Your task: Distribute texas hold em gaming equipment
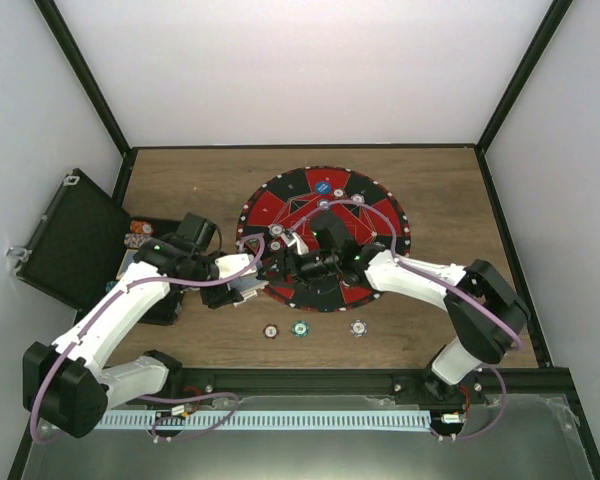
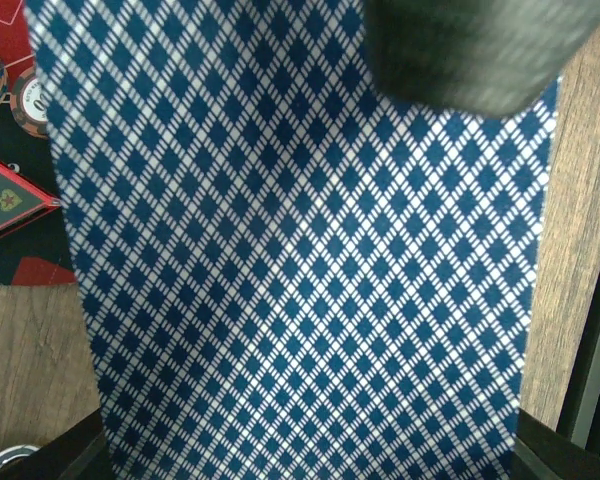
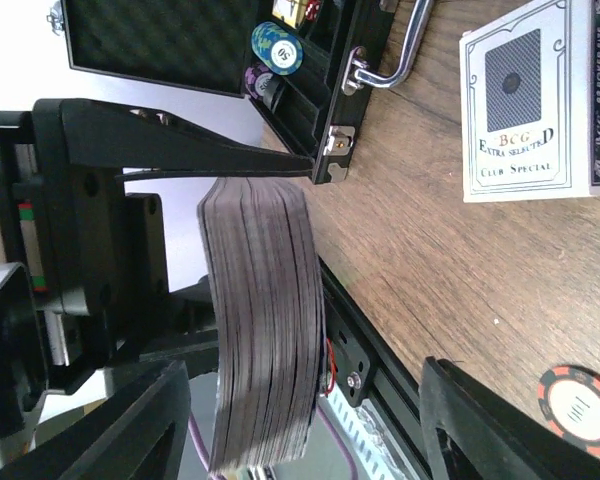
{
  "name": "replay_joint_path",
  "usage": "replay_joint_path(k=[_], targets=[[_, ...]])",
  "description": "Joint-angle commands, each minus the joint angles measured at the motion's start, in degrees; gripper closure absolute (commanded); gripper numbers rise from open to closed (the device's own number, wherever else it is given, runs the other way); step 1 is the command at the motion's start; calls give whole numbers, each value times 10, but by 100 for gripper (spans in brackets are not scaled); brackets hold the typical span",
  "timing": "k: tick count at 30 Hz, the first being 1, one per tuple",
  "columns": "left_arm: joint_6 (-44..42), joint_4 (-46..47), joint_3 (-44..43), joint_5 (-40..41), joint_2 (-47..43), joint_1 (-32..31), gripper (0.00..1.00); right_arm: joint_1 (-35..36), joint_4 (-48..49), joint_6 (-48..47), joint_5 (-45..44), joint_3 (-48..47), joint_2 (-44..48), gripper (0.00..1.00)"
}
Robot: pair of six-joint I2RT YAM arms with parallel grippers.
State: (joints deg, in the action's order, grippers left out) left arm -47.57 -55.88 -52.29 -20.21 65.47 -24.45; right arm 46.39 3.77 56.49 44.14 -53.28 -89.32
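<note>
A thick deck of playing cards [image 3: 265,320] is held tilted with its back facing up in my left gripper [image 1: 242,280], which is shut on it near the left rim of the round red-and-black mat [image 1: 370,215]. The deck's blue diamond back [image 2: 300,260] fills the left wrist view. My right gripper [image 3: 305,420] is open and straddles the deck's end, with a wide gap to its right finger [image 3: 490,420]. Three poker chips [image 1: 299,327] lie in a row on the wood in front of the mat. A blue disc [image 1: 325,186] sits on the mat's far side.
The black hinged case [image 1: 75,240] lies open at the left with chips [image 3: 277,47] inside. A card box [image 3: 535,95] rests on the wood beside it. A red-and-black chip [image 3: 580,405] is near the table's front rail [image 1: 310,380].
</note>
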Motion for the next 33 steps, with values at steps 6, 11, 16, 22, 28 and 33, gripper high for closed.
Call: replay_joint_path(k=[6,11,16,22,28,33], targets=[[-10,4,-6,-5,-18,-6,96,16,52,26,41,-60,-61,44],[-12,10,-3,-4,-23,-7,96,23,79,45,54,-73,-92,56],[-9,29,4,4,-29,-7,72,26,109,67,60,-62,-96,84],[8,64,16,-20,-55,-5,0,26,134,85,63,-40,-87,94],[2,53,-5,-64,-59,-6,0,26,169,105,74,-15,-79,94],[-13,47,0,-97,-60,-6,0,28,195,123,82,-13,-75,93]])
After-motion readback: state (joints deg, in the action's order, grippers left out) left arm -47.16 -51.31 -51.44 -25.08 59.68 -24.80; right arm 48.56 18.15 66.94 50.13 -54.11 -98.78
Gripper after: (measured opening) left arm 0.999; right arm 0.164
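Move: In the left hand's grip, the card deck has its middle about 4 cm to the right hand's left, 2 cm below it and level fore-and-aft. From the left hand, the right fingers are some 8 cm to the right and 3 cm higher; the white card box lies 4 cm right, 2 cm ahead, 12 cm below. From the right hand, the brown chip is about 6 cm back, 2 cm right, 17 cm down. Reaching about 4 cm to its left, the right hand brings its open fingers around the deck's free end and closes them across its thickness, pinching back and front, while the left keeps its hold on the sides almost still. The left fingers then open wide and the left hand lifts about 3 cm, easing right; the right, still gripping, sinks and draws back slightly. ##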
